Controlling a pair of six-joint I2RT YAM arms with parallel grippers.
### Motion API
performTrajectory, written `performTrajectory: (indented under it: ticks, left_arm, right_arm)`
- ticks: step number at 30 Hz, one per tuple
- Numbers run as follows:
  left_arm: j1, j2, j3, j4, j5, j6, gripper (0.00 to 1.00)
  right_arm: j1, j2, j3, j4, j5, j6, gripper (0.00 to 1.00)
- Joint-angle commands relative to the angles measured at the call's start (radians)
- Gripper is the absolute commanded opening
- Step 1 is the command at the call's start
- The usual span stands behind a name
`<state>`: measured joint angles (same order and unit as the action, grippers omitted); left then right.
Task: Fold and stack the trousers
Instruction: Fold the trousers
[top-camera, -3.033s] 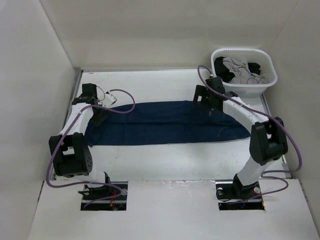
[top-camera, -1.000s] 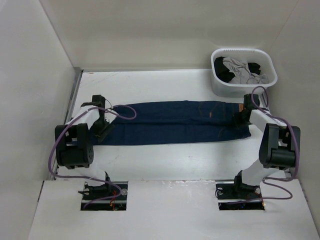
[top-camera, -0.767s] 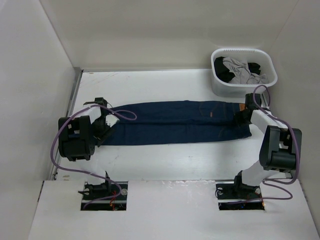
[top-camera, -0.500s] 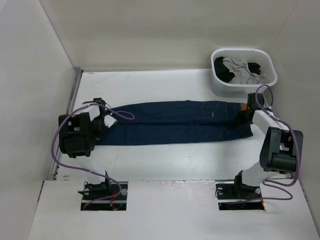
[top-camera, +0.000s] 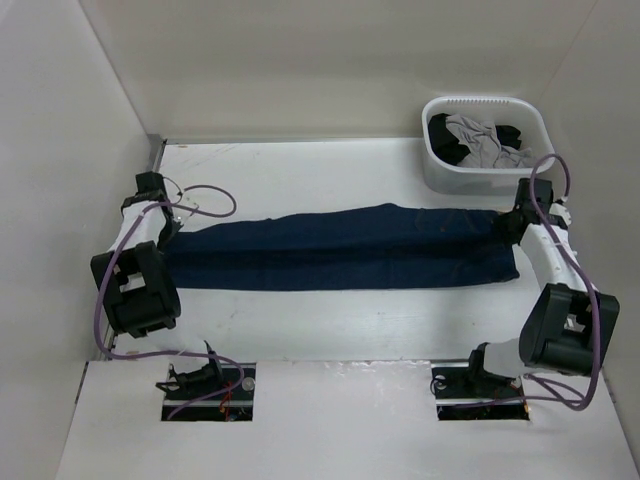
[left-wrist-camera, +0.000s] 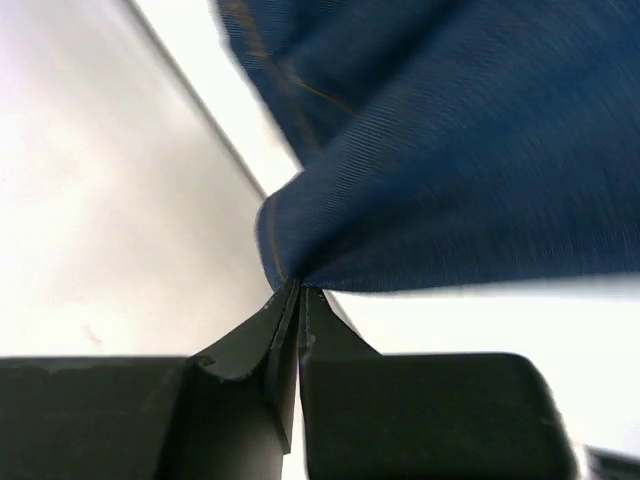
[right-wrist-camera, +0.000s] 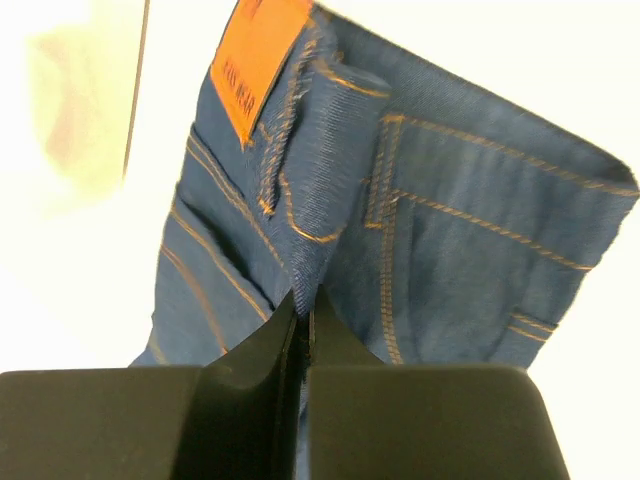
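The trousers (top-camera: 340, 245), dark navy jeans folded lengthwise, stretch left to right across the white table. My left gripper (top-camera: 165, 228) is shut on the leg hem at the left end; in the left wrist view the fingertips (left-wrist-camera: 296, 292) pinch a corner of blue denim (left-wrist-camera: 450, 170). My right gripper (top-camera: 508, 226) is shut on the waistband at the right end; the right wrist view shows the tips (right-wrist-camera: 303, 298) pinching denim with orange stitching, below an orange waistband patch (right-wrist-camera: 258, 55). Both ends look lifted slightly off the table.
A white basket (top-camera: 487, 170) with grey, white and black garments (top-camera: 480, 140) stands at the back right, just behind my right gripper. White walls close in on the left (top-camera: 60, 180) and right. A metal strip (top-camera: 150, 175) runs along the table's left edge.
My left gripper has closed on the leg hem and pulled it left and back. The right gripper has drawn the waistband rightward, so the jeans are stretched longer.
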<state>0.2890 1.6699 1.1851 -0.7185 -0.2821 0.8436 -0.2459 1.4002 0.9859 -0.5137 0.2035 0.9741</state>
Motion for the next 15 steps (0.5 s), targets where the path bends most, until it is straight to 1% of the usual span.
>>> performTrajectory:
  ticks: [1, 4, 7, 9, 11, 15]
  left_arm:
    - [0.038, -0.013, 0.042, 0.112, -0.014, 0.089, 0.0]
    - [0.065, -0.01, 0.048, 0.165, -0.014, 0.124, 0.0]
    - [0.069, -0.038, 0.004, 0.197, -0.003, 0.152, 0.01]
    - [0.068, -0.077, -0.053, 0.266, 0.012, 0.173, 0.03]
    - [0.066, -0.09, -0.07, 0.348, 0.014, 0.198, 0.03]
    - [0.034, -0.029, 0.065, 0.458, 0.021, 0.233, 0.03]
  right_arm:
    - [-0.043, -0.072, 0.011, -0.016, 0.063, -0.078, 0.0]
    - [-0.077, -0.113, -0.006, -0.02, 0.053, -0.113, 0.0]
    - [-0.088, -0.15, -0.036, -0.04, 0.039, -0.136, 0.0]
    - [-0.083, -0.176, -0.081, -0.054, 0.025, -0.134, 0.0]
    - [-0.088, -0.19, -0.127, -0.043, 0.004, -0.121, 0.0]
    - [-0.111, -0.135, -0.116, -0.016, -0.035, -0.097, 0.0]
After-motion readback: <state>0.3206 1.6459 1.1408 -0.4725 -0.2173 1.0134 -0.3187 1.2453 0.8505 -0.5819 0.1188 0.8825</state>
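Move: The left hand, about 7 cm above the table, already pinches the raised upper hem of the trousers; the lower leg's near hem corner lies some 15 cm back, about level sideways, and the table's left edge roughly 8 cm to its left. The right hand, about 9 cm up, already holds the waistband: the near waist corner is around 12 cm back and 3 cm right, the orange label 5 cm ahead and 1 cm right, the laundry basket some 22 cm ahead and 5 cm left. With the upper layer still pinched at both ends, the right hand draws the waistband back about 5 cm towards the near waist corner, rising a couple of centimetres first and then sinking to slightly below where it began. The left hand meanwhile carries the hem forward about 4 cm, also some 2 cm left towards the table's left edge and slightly up, its fingers tipping up by about 10 degrees and turning a little clockwise, both grippers staying shut. ##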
